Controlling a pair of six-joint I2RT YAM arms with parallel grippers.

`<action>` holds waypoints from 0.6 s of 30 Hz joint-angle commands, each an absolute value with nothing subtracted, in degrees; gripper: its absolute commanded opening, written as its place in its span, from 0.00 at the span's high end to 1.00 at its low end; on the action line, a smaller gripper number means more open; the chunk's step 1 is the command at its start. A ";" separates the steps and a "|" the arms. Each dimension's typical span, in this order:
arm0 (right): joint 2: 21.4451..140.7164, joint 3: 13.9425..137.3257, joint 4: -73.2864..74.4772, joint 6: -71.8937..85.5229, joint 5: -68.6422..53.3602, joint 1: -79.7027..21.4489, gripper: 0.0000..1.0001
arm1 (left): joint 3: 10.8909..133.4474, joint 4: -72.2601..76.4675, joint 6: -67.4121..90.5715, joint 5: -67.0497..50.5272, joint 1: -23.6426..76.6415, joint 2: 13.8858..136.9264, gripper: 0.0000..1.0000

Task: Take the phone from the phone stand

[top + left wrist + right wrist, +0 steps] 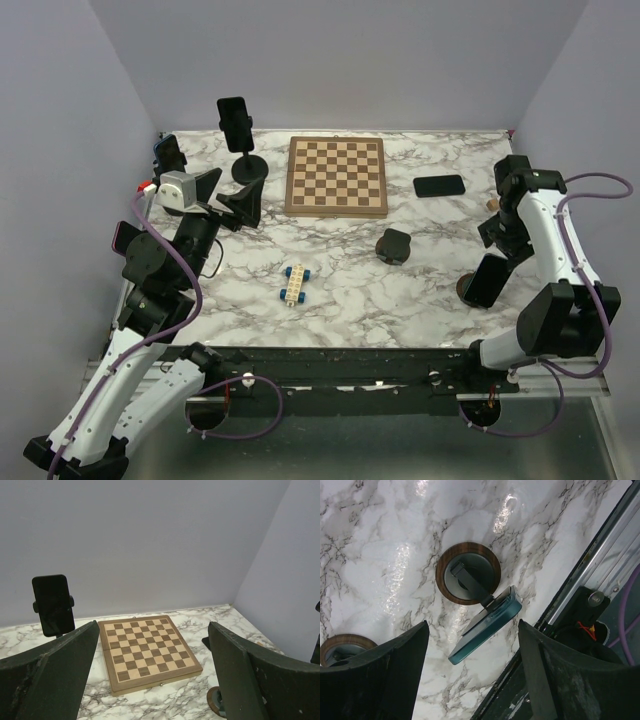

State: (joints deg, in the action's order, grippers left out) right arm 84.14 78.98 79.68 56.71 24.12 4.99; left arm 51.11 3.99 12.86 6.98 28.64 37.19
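Note:
A teal-edged phone (485, 625) sits tilted in a phone stand with a round wood-rimmed base (468, 572), near the table's front right edge. From above, this phone (487, 281) is dark and stands by its base (466, 289). My right gripper (472, 625) hangs over it, open, one finger on each side of the phone with a gap on both sides. A second black phone (234, 122) is clamped upright on a stand (249, 167) at the back left, and shows as a dark phone (52, 605) ahead. My left gripper (235, 200) is open and holds nothing.
A chessboard (336, 176) lies at the back centre. A black phone (439, 185) lies flat to its right. A dark round stand (395, 245) and a blue-wheeled toy (294, 283) are mid-table. Another phone (170, 152) sits at the left edge. The metal table rail (600, 555) runs beside the right gripper.

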 commanded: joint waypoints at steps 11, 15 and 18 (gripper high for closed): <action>85.07 74.00 81.12 60.29 22.66 5.33 0.32 | 50.99 4.28 12.04 8.42 29.00 37.53 0.02; 84.93 73.85 81.30 60.68 22.37 5.33 0.39 | 51.08 4.26 12.04 8.26 28.99 37.53 0.02; 84.90 73.67 81.39 60.58 21.99 5.33 0.50 | 51.06 4.24 12.04 8.25 29.00 37.57 0.02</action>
State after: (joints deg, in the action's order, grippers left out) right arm 84.71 74.67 79.72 59.18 22.68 4.99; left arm 51.11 4.01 12.84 7.05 28.64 37.56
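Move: The right hand is just above and a little beyond the top edge of the standing phone, whose middle lies about 5 cm back, level left-right, and some 8 cm lower. Under the phone its stand's round base sits roughly 4 cm back of the hand and 16 cm down; the empty phone stand is about 21 cm to the left and 7 cm farther out. From the left hand, the standing phone is around 55 cm right, 6 cm back and 35 cm below. The right hand sinks about 2 cm and draws back some 1.5 cm towards the standing phone's top edge, its wrist tilting only by about 5 degrees, and then all but stops there while easing slightly left. All the while the fingers narrow from wide to a little over half open, coming down on either side of the phone's upper edge near its left corner, with no clear grip on it yet. ##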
